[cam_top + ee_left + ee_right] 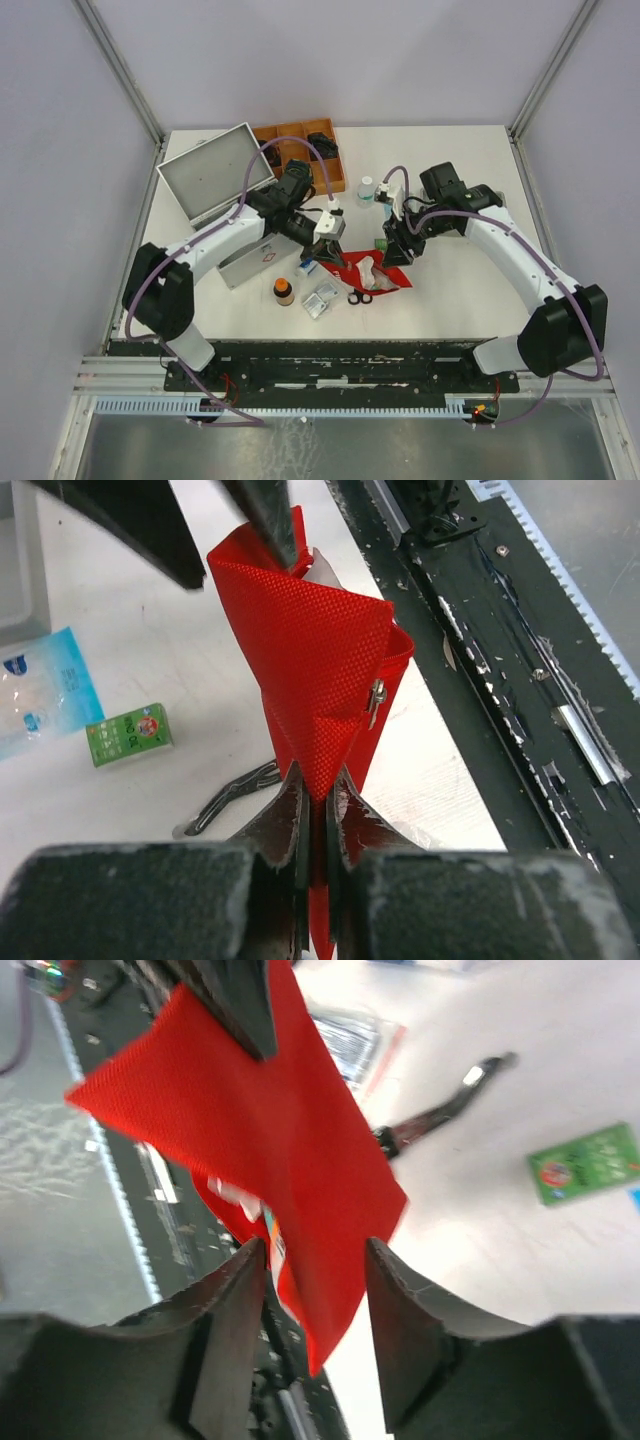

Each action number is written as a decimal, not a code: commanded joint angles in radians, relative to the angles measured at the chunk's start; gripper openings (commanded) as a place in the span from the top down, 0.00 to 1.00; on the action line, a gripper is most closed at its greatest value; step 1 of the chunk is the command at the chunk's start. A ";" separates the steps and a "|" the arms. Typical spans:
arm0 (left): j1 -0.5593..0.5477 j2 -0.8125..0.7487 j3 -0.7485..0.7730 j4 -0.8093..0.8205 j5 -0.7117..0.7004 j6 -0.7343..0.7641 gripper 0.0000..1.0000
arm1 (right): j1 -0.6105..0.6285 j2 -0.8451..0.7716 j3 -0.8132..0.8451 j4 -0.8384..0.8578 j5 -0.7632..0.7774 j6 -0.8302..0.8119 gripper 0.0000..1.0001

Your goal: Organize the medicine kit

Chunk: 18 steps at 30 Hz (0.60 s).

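The medicine kit is a silver-grey aluminium case lying open at the left, its lid [215, 172] raised behind its base [245, 262]. A red fabric pouch [365, 272] is held up between the two grippers at the table's middle. My left gripper [330, 245] is shut on one corner of the pouch [320, 650], with the fabric pinched between the jaws [318, 780]. My right gripper [400, 250] is open, its fingers apart on either side of the pouch's other corner [250, 1130], not pressing it [315, 1250].
A brown wooden tray [300, 150] stands behind the case. An orange bottle [284, 291], a clear packet [320, 300] and black scissors [360, 297] lie near the front. A green box [381, 242] and a white bottle [366, 190] are behind the pouch.
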 commanded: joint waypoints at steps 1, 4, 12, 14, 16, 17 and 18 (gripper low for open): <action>0.062 0.056 0.095 -0.065 0.177 -0.092 0.97 | -0.001 -0.127 0.000 0.081 0.189 0.009 0.39; 0.072 0.100 0.135 -0.066 0.212 -0.180 0.97 | 0.003 -0.194 -0.018 0.115 0.256 0.011 0.32; 0.073 0.154 0.225 -0.012 0.167 -0.494 0.97 | 0.049 -0.280 -0.075 0.254 0.468 0.060 0.29; 0.073 0.141 0.216 0.056 0.141 -0.599 0.97 | 0.064 -0.279 -0.083 0.276 0.513 0.068 0.30; 0.072 0.125 0.200 0.131 0.123 -0.681 0.97 | 0.082 -0.277 -0.091 0.298 0.560 0.074 0.30; 0.072 0.114 0.190 0.165 0.111 -0.726 0.97 | 0.092 -0.279 -0.096 0.310 0.578 0.074 0.30; 0.073 0.105 0.178 0.195 0.101 -0.761 0.97 | 0.100 -0.279 -0.102 0.318 0.595 0.074 0.30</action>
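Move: Hanging by a pinched edge from the left fingers, the red pouch has its middle about 4 cm right of them, 2 cm back and 4 cm below. From the right hand it lies some 5 cm left, 2 cm back and 4 cm below. The green box is on the table 4 cm ahead of the right hand and 16 cm below. At that depth too, the scissors lie about 6 cm left and 5 cm back, and the blue packet 12 cm ahead and 6 cm right. Opening further from half-open, the right hand backs off empty from the pouch's right end, about 4 cm forward and as much to the right, rising some 4 cm before sinking a little, its fingertips swinging forward. The left hand keeps its pinch on the pouch's edge and carries it about 3 cm forward and 2 cm up, rolling some 25 degrees so its forward side tips down. ##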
